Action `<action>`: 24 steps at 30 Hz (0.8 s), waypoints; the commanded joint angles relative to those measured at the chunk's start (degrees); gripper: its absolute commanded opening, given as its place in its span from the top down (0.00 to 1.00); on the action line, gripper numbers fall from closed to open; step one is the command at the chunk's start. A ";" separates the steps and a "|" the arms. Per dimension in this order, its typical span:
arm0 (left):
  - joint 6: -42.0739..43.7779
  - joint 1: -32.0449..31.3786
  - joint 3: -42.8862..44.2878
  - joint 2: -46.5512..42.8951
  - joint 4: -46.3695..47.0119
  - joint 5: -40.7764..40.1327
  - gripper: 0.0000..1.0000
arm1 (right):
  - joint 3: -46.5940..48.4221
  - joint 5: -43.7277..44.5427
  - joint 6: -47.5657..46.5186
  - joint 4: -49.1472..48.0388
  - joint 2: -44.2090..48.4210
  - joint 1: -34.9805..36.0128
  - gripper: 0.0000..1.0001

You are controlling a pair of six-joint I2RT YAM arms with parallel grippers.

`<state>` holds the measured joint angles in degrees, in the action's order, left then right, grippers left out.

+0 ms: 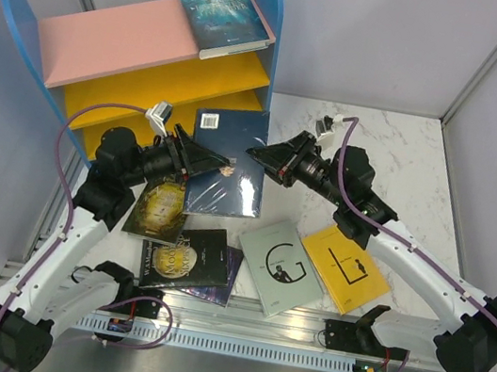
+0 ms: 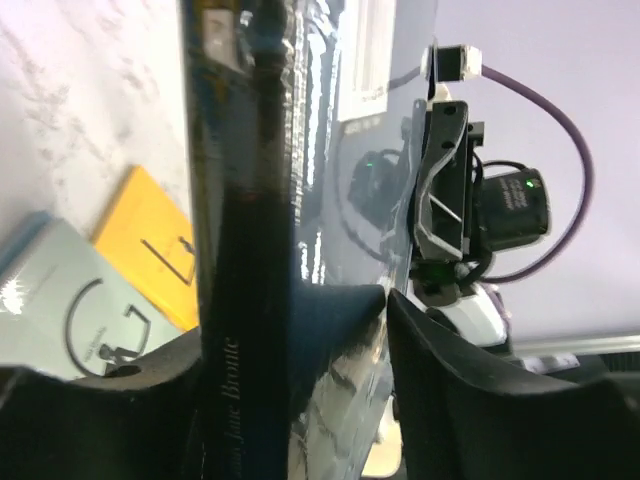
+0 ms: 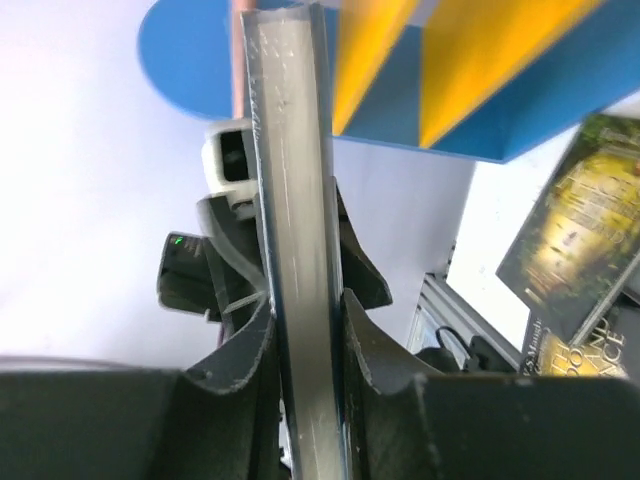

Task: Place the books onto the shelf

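Observation:
A navy book point(image 1: 230, 183) hangs tilted above the table between both arms. My right gripper point(image 1: 256, 154) is shut on its right edge; in the right wrist view both fingers press the page edge point(image 3: 290, 150) at the gripper point(image 3: 305, 298). My left gripper point(image 1: 219, 162) straddles the spine side point(image 2: 240, 200). Its jaws point(image 2: 292, 315) stand wider than the book, with one fingertip point(image 2: 400, 310) at the glossy cover. The shelf point(image 1: 111, 39) stands at the back left. A teal-blue book point(image 1: 225, 12) lies on its pink top.
On the table lie a dark green-gold book point(image 1: 159, 209), a black book with gold lettering point(image 1: 181, 256) over a purple one point(image 1: 225, 282), a pale grey book point(image 1: 281, 266) and a yellow book point(image 1: 345, 267). Grey walls close in the sides and back.

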<state>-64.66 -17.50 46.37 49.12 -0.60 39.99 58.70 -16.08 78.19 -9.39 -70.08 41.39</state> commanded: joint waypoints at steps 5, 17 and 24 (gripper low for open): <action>-9.86 1.67 0.12 -1.57 13.26 6.24 0.64 | 3.00 -4.93 5.48 -14.34 1.27 -3.06 1.00; -6.80 1.85 7.04 -0.87 5.01 0.19 0.98 | 4.85 -7.92 3.37 -8.03 0.65 -4.47 0.02; -5.82 2.20 15.41 3.34 -1.07 -6.84 0.98 | -0.42 -8.10 4.59 -7.66 3.99 -4.30 0.02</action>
<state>-71.61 -15.68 55.99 52.05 -4.43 37.47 59.96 -23.16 81.43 -14.59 -69.17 36.88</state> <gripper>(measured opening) 0.314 0.982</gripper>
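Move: The dark blue book is already pinched by the right hand near its right edge, its middle roughly 6 cm left and 2 cm back of that hand. From the left hand, whose part-closed fingers straddle the book's spine side, the middle is about 3 cm right and level in height. The shelf stands some 25 cm ahead and 12 cm left of the left hand, its middle lower; the black book lies about 32 cm below, 7 cm back and 5 cm left. Upward, both hands together by about 4 cm while the left fingers close and pinch the dark blue book from its spine side, the left wrist rolling slightly so its left side dips. Only then do the right fingers open wide, letting go but still straddling the right edge; the left keeps its hold and goes on up and a little forward, about 5 cm higher in all. ##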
